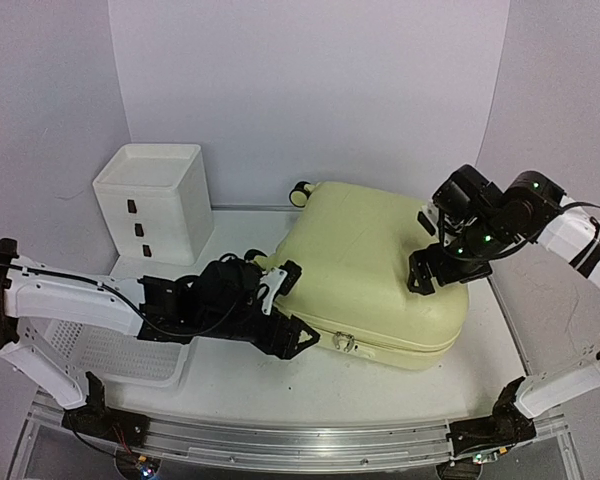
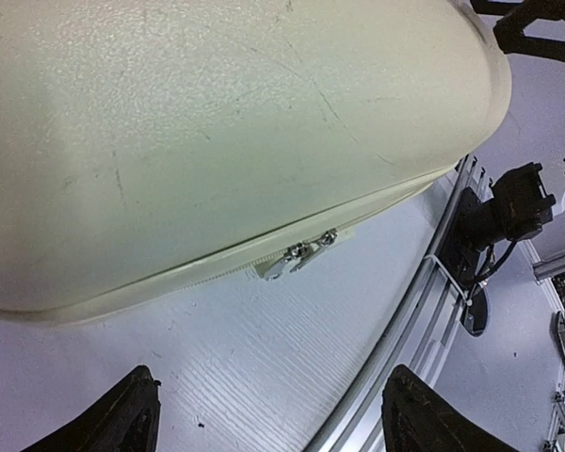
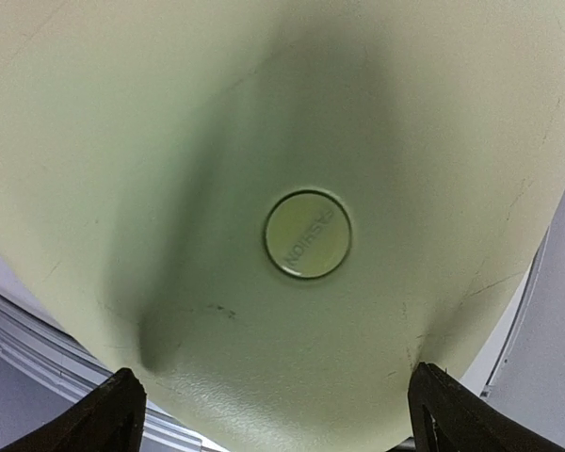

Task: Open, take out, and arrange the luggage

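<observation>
The luggage (image 1: 375,270) is a pale yellow hard-shell suitcase lying flat and closed in the middle of the table, with a black wheel (image 1: 300,193) at its far left corner. Two metal zipper pulls (image 2: 301,256) sit together on its near side seam. My left gripper (image 1: 298,308) hovers just left of that seam, open, with only bare table between its fingers (image 2: 122,419). Over the case's right end, my right gripper (image 1: 423,250) stands open above the shell (image 3: 217,141), near a round logo badge (image 3: 307,234). It holds nothing.
A white plastic drawer box (image 1: 155,200) stands at the back left. A white perforated basket (image 1: 100,350) lies under the left arm. A metal rail (image 1: 300,440) runs along the table's near edge.
</observation>
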Available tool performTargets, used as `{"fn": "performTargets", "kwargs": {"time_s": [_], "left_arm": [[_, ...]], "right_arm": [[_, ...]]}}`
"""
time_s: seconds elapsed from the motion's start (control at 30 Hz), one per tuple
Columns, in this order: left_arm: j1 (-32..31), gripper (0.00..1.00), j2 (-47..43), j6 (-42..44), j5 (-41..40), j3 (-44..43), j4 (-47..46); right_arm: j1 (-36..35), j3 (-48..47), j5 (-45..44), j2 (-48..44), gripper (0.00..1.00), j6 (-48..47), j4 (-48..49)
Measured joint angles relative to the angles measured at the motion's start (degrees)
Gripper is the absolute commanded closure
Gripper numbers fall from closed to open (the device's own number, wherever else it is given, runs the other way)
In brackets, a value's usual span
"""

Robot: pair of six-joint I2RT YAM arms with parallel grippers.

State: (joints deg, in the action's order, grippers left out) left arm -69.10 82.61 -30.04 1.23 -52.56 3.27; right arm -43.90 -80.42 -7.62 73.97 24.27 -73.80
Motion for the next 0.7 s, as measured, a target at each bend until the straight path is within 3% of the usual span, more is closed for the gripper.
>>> {"fn": "performTargets", "kwargs": {"time_s": [0.13,0.37,0.57,0.7], "left_arm": [[-0.42,0.2,4.02,-0.48,-1.73,1.77,-7.45],[-0.76,0.13,6.05,0.09,-2.75,1.57,-12.11],[0.72,0.15,6.25,-0.37,-3.13,-1.11,-10.54],[3.17,0.16,8.74,-1.57,-0.04,-4.96,-7.39]], "right_arm": [[-3.65,0.31,-0.63,-0.04,0.02,2.62,1.2],[-14.4,2.16,-0.7,0.0,0.02,7.28,6.51],[-16.72,6.34,-1.42,-2.47,0.02,10.84,9.16],[-16.9,7.87,-6.62,-2.84,0.02,12.02,9.53]]}}
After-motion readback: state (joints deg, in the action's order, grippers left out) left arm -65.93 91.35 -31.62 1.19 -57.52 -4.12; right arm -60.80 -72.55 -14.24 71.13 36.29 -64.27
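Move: Zipper pulls on the near side of the closed luggage are the left hand's goal: some 7 cm to its right, about 3 cm ahead and 8 cm lower. From the right hand, over the lid, they lie about 14 cm left, 4 cm back and 14 cm down. The lid's round badge is roughly 5 cm ahead of the right hand and 7 cm below; the luggage's near right corner is some 20 cm right of the pulls and 1 cm nearer. Closing on the zipper pulls from both sides, the left hand dips about 2 cm while edging right, comes back up, then goes forward, ending some 4 cm farther out and 3 cm right, its open finger up against the luggage's near side. The right hand, wide open, sweeps about 7 cm left and 5 cm back across the lid, then eases slightly right and forward. ##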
